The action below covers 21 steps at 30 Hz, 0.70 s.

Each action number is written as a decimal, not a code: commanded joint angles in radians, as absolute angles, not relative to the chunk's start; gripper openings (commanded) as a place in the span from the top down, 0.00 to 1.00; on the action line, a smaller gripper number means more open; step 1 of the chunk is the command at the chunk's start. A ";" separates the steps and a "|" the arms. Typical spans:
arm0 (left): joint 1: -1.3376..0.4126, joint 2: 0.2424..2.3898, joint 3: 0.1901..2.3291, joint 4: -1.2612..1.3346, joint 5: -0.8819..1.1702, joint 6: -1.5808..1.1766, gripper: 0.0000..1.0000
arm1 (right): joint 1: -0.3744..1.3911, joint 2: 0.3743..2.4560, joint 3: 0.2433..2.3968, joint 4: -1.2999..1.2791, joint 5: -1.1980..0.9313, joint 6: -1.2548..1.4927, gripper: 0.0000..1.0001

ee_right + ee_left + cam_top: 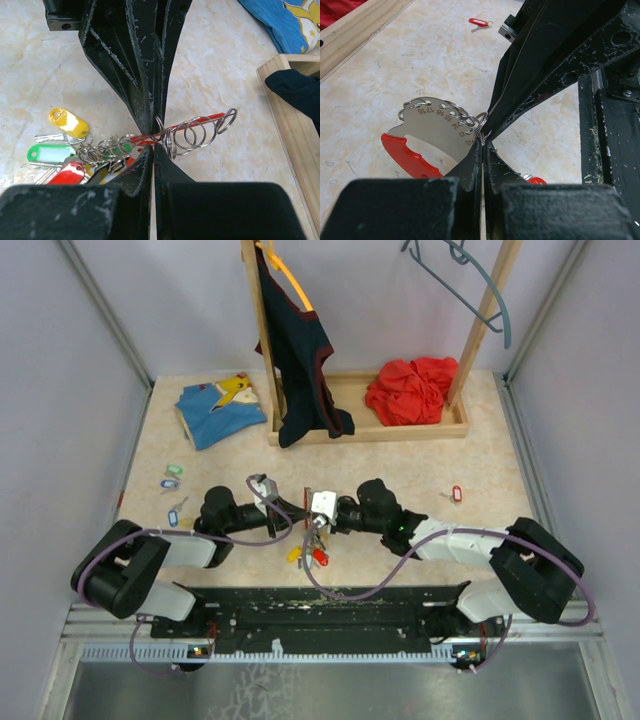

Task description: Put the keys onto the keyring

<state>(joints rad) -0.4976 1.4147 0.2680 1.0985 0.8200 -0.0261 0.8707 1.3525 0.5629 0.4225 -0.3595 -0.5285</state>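
Observation:
Mid-table, my left gripper (298, 512) and right gripper (313, 515) meet tip to tip, both shut. The keyring (440, 131) is a flat metal plate with a red handle (407, 156), strung with several split rings (196, 133). My left gripper (483, 141) pinches a thin ring wire at the plate's edge. My right gripper (154, 146) is shut at the same spot on the plate. A bunch of keys (312, 552) hangs from it, with yellow (69, 123), green (50, 153) and red (67, 173) tags. Loose keys lie left (172, 472) (176, 511), and a red-tagged one right (452, 494) (479, 22).
A wooden clothes rack (400, 430) stands at the back, with a dark garment (300, 360) hanging and a red cloth (410, 390) on its base. A blue shirt (218, 410) lies at the back left. Grey walls enclose the table.

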 commanded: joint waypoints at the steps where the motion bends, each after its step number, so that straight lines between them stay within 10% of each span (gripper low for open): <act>1: -0.502 1.429 0.251 1.265 0.773 -0.084 1.00 | 0.905 1.373 0.591 0.451 -0.388 -0.546 1.00; 7: -0.503 1.442 0.241 1.290 0.744 -0.097 1.00 | 0.911 1.369 0.606 0.422 -0.340 -0.583 1.00; 21: -0.504 1.350 0.296 0.937 0.835 0.107 0.57 | 0.911 1.289 0.738 0.153 -0.279 -0.779 1.00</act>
<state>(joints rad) -0.4995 1.3682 0.2607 1.0363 0.7746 0.0341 0.9005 1.3365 0.6617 0.2066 -0.2806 -0.7162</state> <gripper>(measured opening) 0.394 0.006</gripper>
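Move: At both sets of shut fingertips, which nearly meet, is the same small wire ring: about 1 cm to the right of the left hand's point and 1 cm to the left of the right hand's. From the left hand, the numbered plate's red handle is some 4 cm ahead, 2 cm right and 3 cm lower; the bunch of keys lies about 9 cm back, 1 cm right and 5 cm lower. A loose red key lies roughly 35 cm right of the right hand, 4 cm ahead and 9 cm down. Letting go of the wire ring, the left hand all but stays in place and spreads its fingers to well under half of their range. The right hand keeps its pinch on the ring, dips nearly 1 cm, then rises a little over 1 cm and eases slightly forward, rolling and tipping its fingers down by some 10 degrees. ##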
